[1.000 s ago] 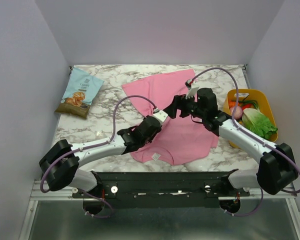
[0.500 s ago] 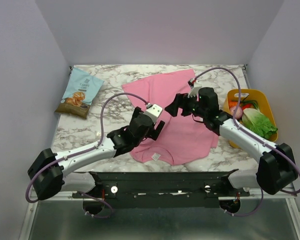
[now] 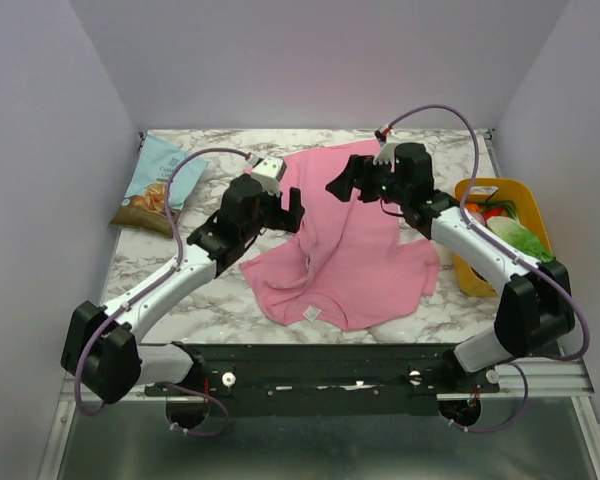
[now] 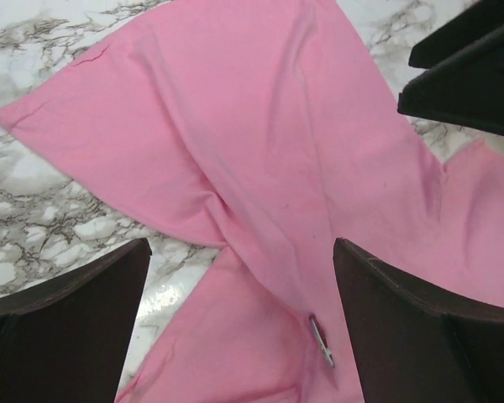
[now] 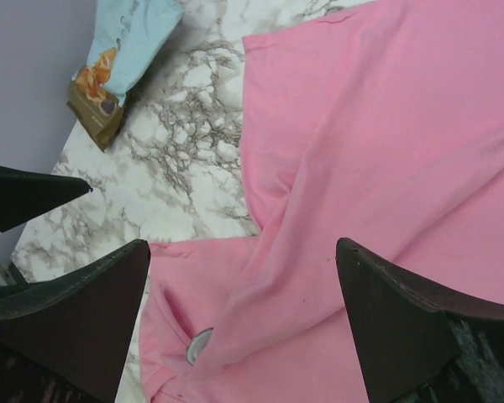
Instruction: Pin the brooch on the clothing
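Note:
The clothing is a pink T-shirt lying rumpled on the marble table, also visible in the wrist views. The brooch is a small silvery disc set in the fabric beside a fold, seen edge-on. In the right wrist view the brooch is half covered by that fold. My left gripper hangs open above the shirt's left part, holding nothing. My right gripper is open over the shirt's far part, also holding nothing.
A blue chips bag lies at the back left. A yellow basket of vegetables stands at the right edge. A small white label shows at the shirt's neckline. Walls enclose three sides.
My left gripper opened and swung back and to the left, off the shirt's middle. My right gripper lifted and drew toward the back. The shirt's left part now lies folded differently.

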`<state>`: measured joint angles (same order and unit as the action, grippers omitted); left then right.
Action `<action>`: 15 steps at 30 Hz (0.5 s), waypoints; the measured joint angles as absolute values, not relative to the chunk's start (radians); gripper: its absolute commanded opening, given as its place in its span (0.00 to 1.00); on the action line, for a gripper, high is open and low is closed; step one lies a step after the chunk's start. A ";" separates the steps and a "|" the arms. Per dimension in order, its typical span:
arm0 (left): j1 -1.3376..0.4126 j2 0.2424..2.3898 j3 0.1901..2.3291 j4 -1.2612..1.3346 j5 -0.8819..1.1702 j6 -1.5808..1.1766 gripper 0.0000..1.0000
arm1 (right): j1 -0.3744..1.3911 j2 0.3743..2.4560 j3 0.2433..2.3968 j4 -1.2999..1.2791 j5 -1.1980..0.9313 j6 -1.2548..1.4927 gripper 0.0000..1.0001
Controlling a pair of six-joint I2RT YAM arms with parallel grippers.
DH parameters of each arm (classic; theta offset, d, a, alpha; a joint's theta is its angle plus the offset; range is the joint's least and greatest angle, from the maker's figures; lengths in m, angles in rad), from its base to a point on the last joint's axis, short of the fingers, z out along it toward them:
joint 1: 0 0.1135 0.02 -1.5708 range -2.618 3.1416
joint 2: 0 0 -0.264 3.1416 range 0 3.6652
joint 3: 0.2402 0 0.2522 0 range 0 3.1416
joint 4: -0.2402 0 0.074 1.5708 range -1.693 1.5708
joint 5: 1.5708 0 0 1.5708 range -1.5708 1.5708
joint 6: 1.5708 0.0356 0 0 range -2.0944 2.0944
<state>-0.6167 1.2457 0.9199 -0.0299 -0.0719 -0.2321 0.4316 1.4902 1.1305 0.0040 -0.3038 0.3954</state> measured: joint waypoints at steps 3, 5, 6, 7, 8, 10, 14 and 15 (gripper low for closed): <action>-0.538 1.314 0.994 -0.032 -0.001 -0.284 0.99 | 0.412 1.544 1.205 -0.011 -0.301 0.396 1.00; -0.492 1.385 1.064 -0.055 0.024 -0.325 0.99 | 0.392 1.586 1.267 -0.036 -0.292 0.403 1.00; -0.469 1.423 1.103 -0.064 0.036 -0.345 0.99 | 0.380 1.615 1.304 -0.051 -0.288 0.411 1.00; -0.452 1.451 1.130 -0.076 0.044 -0.362 0.99 | 0.365 1.644 1.347 -0.068 -0.283 0.419 1.00; -0.428 1.495 1.166 -0.088 0.058 -0.388 0.99 | 0.348 1.676 1.391 -0.083 -0.278 0.434 1.00; -0.382 1.558 1.214 -0.109 0.084 -0.427 0.99 | 0.310 1.737 1.468 -0.110 -0.274 0.467 1.00; -0.278 1.681 1.282 -0.145 0.134 -0.518 0.99 | 0.213 1.842 1.578 -0.152 -0.274 0.566 1.00; -0.250 1.716 1.299 -0.155 0.147 -0.545 0.99 | 0.188 1.863 1.593 -0.161 -0.273 0.592 1.00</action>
<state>-0.2497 1.7164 1.2995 -0.1555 0.1471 -0.5446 0.1879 1.8633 1.5932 -0.1608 -0.2733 0.5919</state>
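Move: Some 24 cm ahead of the empty left hand, 11 cm to its left and 18 cm below lies the clothing's far left corner. The brooch lies about 2 cm back and 5 cm right of this hand; the snack bag is roughly 23 cm ahead, 33 cm left. From the right hand, the far right corner is about 30 cm ahead, 15 cm right and 19 cm down, the brooch some 7 cm back and 8 cm left. Spreading apart over the cloth, both open hands reach forward towards its far corners. The left goes about 13 cm forward, veering left and, after a slight rise, sinking some 5 cm as its fingers tip down and swing counter-clockwise; the right goes 14 cm forward and 8 cm right at nearly the same height, turning some 20 degrees clockwise. Neither touches the cloth. ##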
